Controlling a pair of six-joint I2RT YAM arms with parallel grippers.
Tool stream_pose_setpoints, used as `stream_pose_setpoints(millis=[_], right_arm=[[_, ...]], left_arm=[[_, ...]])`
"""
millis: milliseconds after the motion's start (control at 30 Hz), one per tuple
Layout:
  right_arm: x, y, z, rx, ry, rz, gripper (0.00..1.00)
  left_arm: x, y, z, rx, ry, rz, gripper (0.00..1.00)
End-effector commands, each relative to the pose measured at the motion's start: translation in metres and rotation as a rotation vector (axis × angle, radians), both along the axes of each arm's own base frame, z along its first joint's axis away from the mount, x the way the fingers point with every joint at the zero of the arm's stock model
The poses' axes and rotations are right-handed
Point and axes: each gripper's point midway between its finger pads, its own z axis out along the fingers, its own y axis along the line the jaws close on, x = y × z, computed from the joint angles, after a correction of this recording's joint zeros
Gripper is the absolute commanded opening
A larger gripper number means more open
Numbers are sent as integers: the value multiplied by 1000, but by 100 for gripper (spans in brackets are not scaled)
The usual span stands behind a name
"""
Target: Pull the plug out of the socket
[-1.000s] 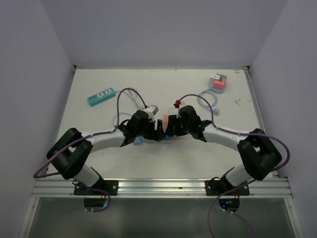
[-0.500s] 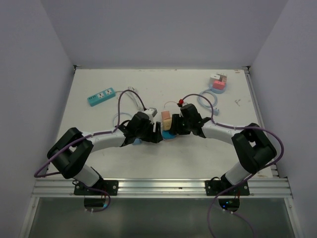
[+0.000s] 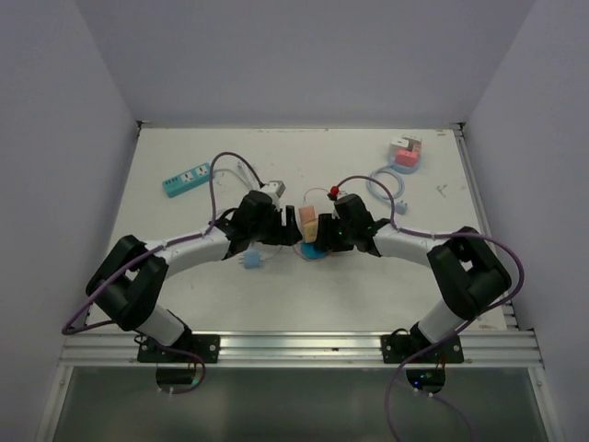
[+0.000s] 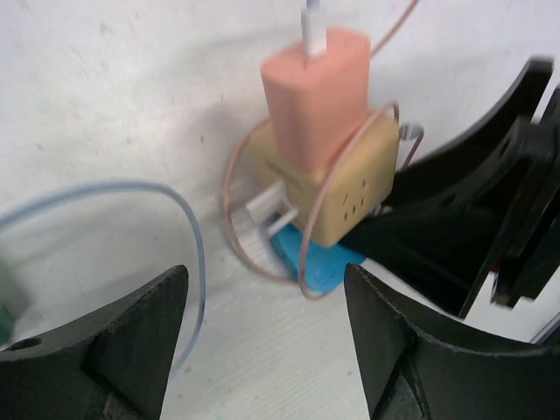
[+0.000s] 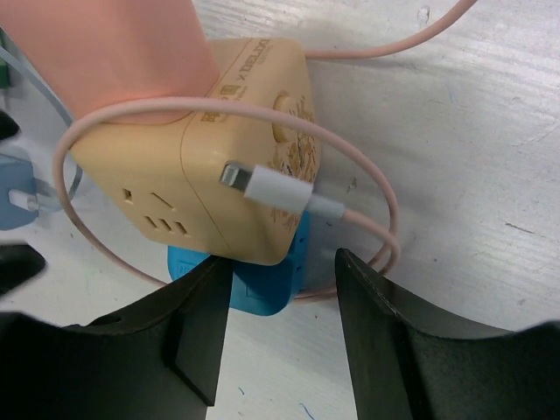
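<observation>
A pink plug [image 4: 315, 96] stands plugged into the top of a tan cube socket [image 4: 337, 188], which rests on a flat blue socket [image 4: 315, 262]; a pink cable loops round them. In the top view the stack [image 3: 310, 224] sits mid-table between both arms. My left gripper [image 4: 267, 341] is open just short of the stack, with a pale-blue cable over the table between its fingers. From the other side, my right gripper [image 5: 284, 324] is open at the blue socket [image 5: 271, 280]. Its left finger lies against the tan cube [image 5: 192, 188] and its right finger is apart. A white cable connector [image 5: 262, 185] lies across the cube.
A teal power strip [image 3: 188, 179] lies at the back left, and a grey-white adapter [image 3: 279, 198] behind my left wrist. A small light-blue plug [image 3: 250, 261] lies by the left forearm. A coiled pale-blue cable [image 3: 386, 189] and a pink-white block on a blue ring [image 3: 405, 152] are at the back right.
A second ago both grippers were crowded over the stack, hiding it. The stack now shows more clearly, and my left arm has moved slightly back and to the left.
</observation>
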Motion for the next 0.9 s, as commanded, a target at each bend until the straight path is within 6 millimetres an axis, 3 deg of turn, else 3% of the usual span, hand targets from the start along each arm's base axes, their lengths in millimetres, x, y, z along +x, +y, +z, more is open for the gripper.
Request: stream_pose_setpoints(millis=[0,133,333,567,867], right_arm=[[-2,-3,5,1,-33,29,54],[-4,-5,4,-7,-42,40,55],[-6,-8,3,-15,-50,44,56],[-11,-18,3,-50,-54,34,57],[-17,-31,1,-97,-58,28,58]], left_arm=[[35,-13,29,-78,-55,47,76],[53,-29,36,-107,-60,35,76],[60,-42,18,-111,-16,20,75],[68,-32,-11,-78,38,75,75],[76,-30,-25,-127,115,95,75]])
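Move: The pink plug stands in the beige socket some 5 cm ahead of my left hand, 5 cm to its right and 3 cm lower. The socket's middle is about 2 cm ahead, 5 cm right and 5 cm below that hand; the blue piece is 2 cm back, 5 cm right and 6 cm below. From my right hand, the blue piece lies 3 cm left, 1 cm back and 2 cm lower, the plug about 7 cm ahead, 5 cm left and 1 cm higher. I sweep my left hand about 8 cm forward and some 3 cm right towards the pink plug, rising a little at first and then sinking, until its still-open fingers stand either side of the plug, just short of it. Meanwhile my right hand eases about 2.5 cm right and back from the beige socket, fingers still apart, its left finger ending beside the corner of the blue piece. ##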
